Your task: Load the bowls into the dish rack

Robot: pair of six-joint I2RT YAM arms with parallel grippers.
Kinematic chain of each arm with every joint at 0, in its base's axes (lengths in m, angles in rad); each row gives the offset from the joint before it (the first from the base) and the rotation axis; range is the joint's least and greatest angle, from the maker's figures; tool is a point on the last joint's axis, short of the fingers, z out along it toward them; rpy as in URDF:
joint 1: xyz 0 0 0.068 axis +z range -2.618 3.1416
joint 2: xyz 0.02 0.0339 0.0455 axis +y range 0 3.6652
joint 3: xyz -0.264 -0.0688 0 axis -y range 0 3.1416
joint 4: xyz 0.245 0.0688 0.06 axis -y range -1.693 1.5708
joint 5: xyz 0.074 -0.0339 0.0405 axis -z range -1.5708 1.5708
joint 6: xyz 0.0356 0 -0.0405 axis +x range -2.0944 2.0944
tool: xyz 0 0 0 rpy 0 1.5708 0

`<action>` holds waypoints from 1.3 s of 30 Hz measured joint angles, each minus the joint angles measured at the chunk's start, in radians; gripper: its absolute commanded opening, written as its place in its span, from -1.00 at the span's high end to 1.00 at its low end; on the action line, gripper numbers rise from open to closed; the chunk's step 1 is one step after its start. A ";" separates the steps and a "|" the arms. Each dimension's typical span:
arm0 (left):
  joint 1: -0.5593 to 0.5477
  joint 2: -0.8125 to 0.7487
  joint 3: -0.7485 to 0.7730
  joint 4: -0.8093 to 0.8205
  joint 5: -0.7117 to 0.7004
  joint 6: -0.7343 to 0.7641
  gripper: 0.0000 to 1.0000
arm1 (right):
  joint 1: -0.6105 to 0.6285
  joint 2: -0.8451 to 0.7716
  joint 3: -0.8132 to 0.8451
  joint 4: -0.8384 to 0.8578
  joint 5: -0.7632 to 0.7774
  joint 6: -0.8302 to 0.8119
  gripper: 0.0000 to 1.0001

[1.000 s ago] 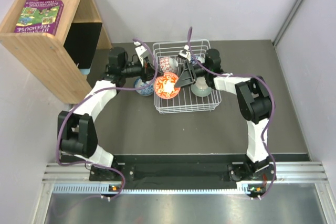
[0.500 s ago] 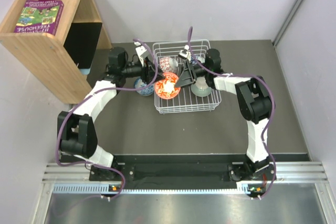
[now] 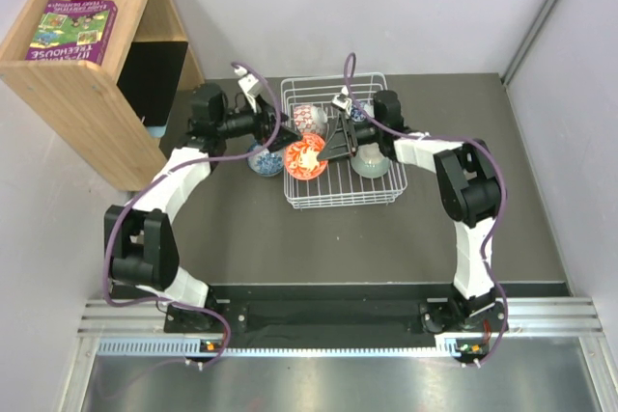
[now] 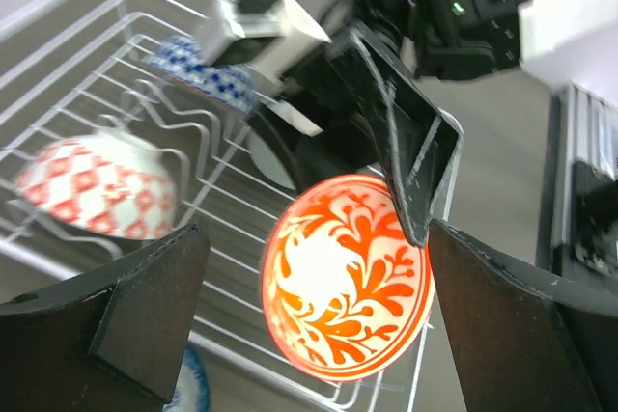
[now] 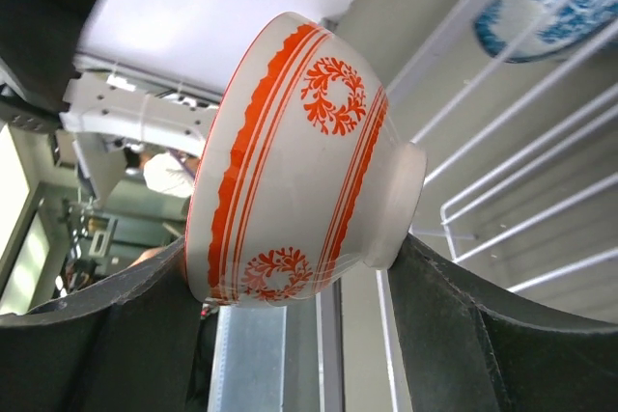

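The orange-red bowl (image 3: 305, 157) (image 4: 343, 301) (image 5: 290, 161) is held open side up over the left part of the white wire dish rack (image 3: 340, 192), with my right gripper (image 3: 317, 152) (image 5: 294, 282) shut across it from rim to foot. My left gripper (image 3: 273, 124) (image 4: 319, 325) is open, at the rack's left edge, its fingers (image 4: 135, 320) close to the bowl. Inside the rack are a red-and-white bowl (image 3: 309, 118) (image 4: 97, 190), a pale green bowl (image 3: 370, 162) and a blue-and-white bowl (image 4: 208, 69). Another blue-and-white bowl (image 3: 262, 160) sits on the table beside the rack.
A wooden shelf unit (image 3: 87, 74) carrying a purple box (image 3: 72, 31) stands at the far left. The rack's wire wall (image 5: 521, 142) runs close to the held bowl. A wall closes the back, and a metal rail (image 3: 338, 330) edges the front.
My left gripper opened and let go of the orange-red bowl. The right gripper kept its hold, and the bowl stayed open side up.
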State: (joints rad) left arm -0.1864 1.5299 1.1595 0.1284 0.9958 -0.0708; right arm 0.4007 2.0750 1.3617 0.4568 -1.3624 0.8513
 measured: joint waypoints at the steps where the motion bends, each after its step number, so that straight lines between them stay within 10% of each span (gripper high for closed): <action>1: 0.015 0.000 0.000 0.016 -0.004 -0.022 -0.98 | -0.002 0.000 0.001 -0.031 0.013 -0.027 1.00; 20: 0.276 -0.047 -0.110 0.023 -0.118 -0.050 -0.98 | -0.057 -0.187 0.070 -0.505 0.326 -0.477 1.00; 39: 0.303 -0.058 -0.148 -0.145 -0.175 0.101 -0.98 | 0.273 -0.248 0.200 -0.991 1.198 -1.138 1.00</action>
State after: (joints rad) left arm 0.1165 1.4723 1.0115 -0.0166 0.8211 0.0303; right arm 0.6735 1.8271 1.5612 -0.5343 -0.1646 -0.2867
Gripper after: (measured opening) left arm 0.990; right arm 0.685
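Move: The open, empty left hand's next bowl, the blue-flowered one on the table, lies about 10 cm to its left, 6 cm ahead and 22 cm below. The right hand holds the orange bowl over the rack; the free spot there is some 4 cm ahead, 3 cm left and 14 cm below, with the celadon bowl 13 cm right and 4 cm ahead, and the red-checked bowl 14 cm ahead and 4 cm left, both about 12 cm lower. The left hand, fingers still wide open, backs away from the orange bowl about 14 cm left with a little forward, then sinks some 7 cm towards the blue-flowered bowl, turning about 25 degrees counter-clockwise. The right hand keeps its pinch on the orange bowl, swings it about 6 cm forward and 4 cm right with a slight dip and rise, then eases partly back left while lowering about 5 cm over the rack, its fingers tipping from level and leftward to point steeply down, forward and left. ##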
